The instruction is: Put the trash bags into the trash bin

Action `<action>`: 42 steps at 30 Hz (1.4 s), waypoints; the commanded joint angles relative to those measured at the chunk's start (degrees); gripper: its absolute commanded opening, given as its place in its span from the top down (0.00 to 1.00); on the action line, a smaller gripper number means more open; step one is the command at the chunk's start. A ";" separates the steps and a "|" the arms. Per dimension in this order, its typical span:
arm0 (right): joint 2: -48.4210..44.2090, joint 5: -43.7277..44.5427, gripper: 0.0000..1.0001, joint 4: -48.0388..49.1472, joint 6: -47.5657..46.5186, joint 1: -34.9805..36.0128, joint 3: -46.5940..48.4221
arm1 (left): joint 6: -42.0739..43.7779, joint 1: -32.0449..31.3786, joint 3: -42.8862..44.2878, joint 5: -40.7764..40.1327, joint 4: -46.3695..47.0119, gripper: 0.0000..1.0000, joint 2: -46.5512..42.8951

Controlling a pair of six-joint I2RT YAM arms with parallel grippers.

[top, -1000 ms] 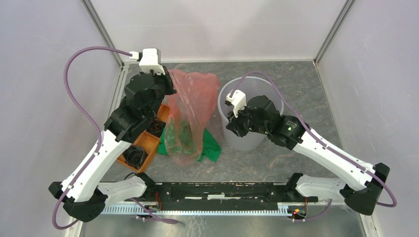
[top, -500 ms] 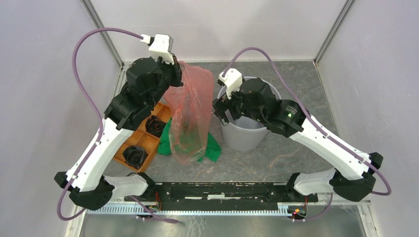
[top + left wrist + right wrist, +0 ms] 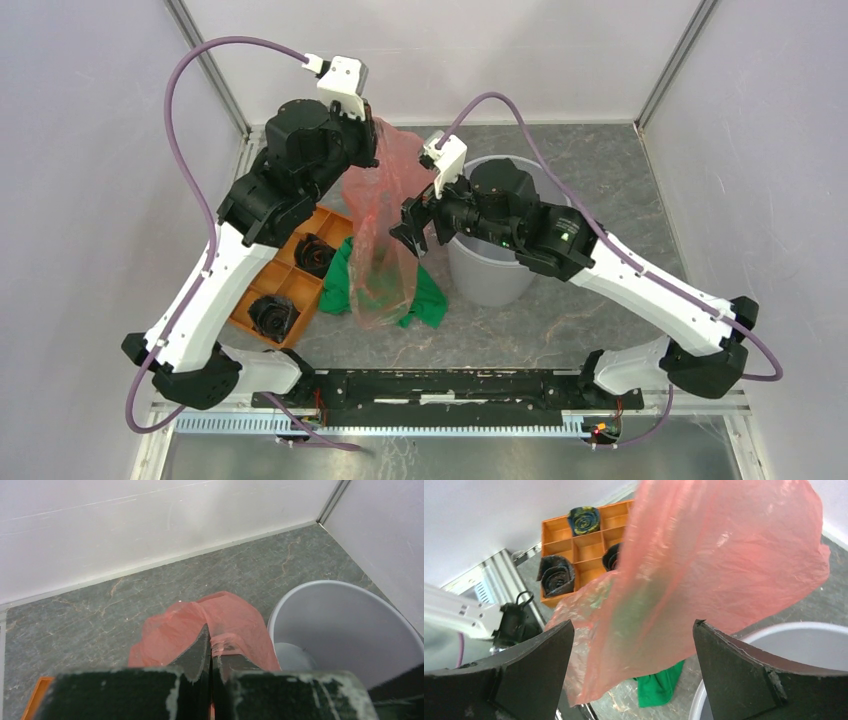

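Note:
The trash bag (image 3: 385,235), a thin red-pink film, hangs upright left of the trash bin, its lower end reaching down to the green cloth. My left gripper (image 3: 370,140) is shut on the bag's top edge; in the left wrist view the film (image 3: 170,630) bunches around the closed left gripper (image 3: 210,647). The round grey-white trash bin (image 3: 490,280) stands to the right, its rim (image 3: 320,584) close by. My right gripper (image 3: 412,225) is open beside the bag's middle. In its own view the bag (image 3: 714,565) hangs just beyond the right gripper (image 3: 634,625), nothing pinched.
A green cloth (image 3: 432,300) lies on the table under and behind the bag. An orange compartment tray (image 3: 290,282) with black rolls (image 3: 270,315) sits at the left under my left arm. White walls enclose the back and sides. The bin rim (image 3: 784,630) is under my right wrist.
My left gripper lifted the bag higher and toward the bin. My right arm swung left from over the bin toward the bag, and its jaws opened wide.

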 commanded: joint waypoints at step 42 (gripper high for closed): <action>7.57 -5.21 0.98 30.64 14.75 -16.71 1.70 | -28.80 0.15 -27.66 -13.08 -12.19 0.00 -22.60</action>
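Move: The left fingers still hold the red trash bag by its top, with the bag hanging below them. The bag's near side, which the right hand goes for, lies some 6 cm ahead, 2 cm left and 4 cm below the open right fingers. From the right hand the grey bin stands about 16 cm right and 4 cm ahead, its middle 24 cm lower. The green cloth is about 9 cm left, nearly level fore and aft, 37 cm down. The right fingers close on the red bag after about 6 cm forward and 4 cm down, then carry it forward and up to end some 14 cm ahead and 5 cm higher, the hand turning clockwise and rolling its left side up. The left hand lets go, swings about 7 cm left away from the grip, then goes back and down roughly 11 cm, open, beside the bag's hanging side. ##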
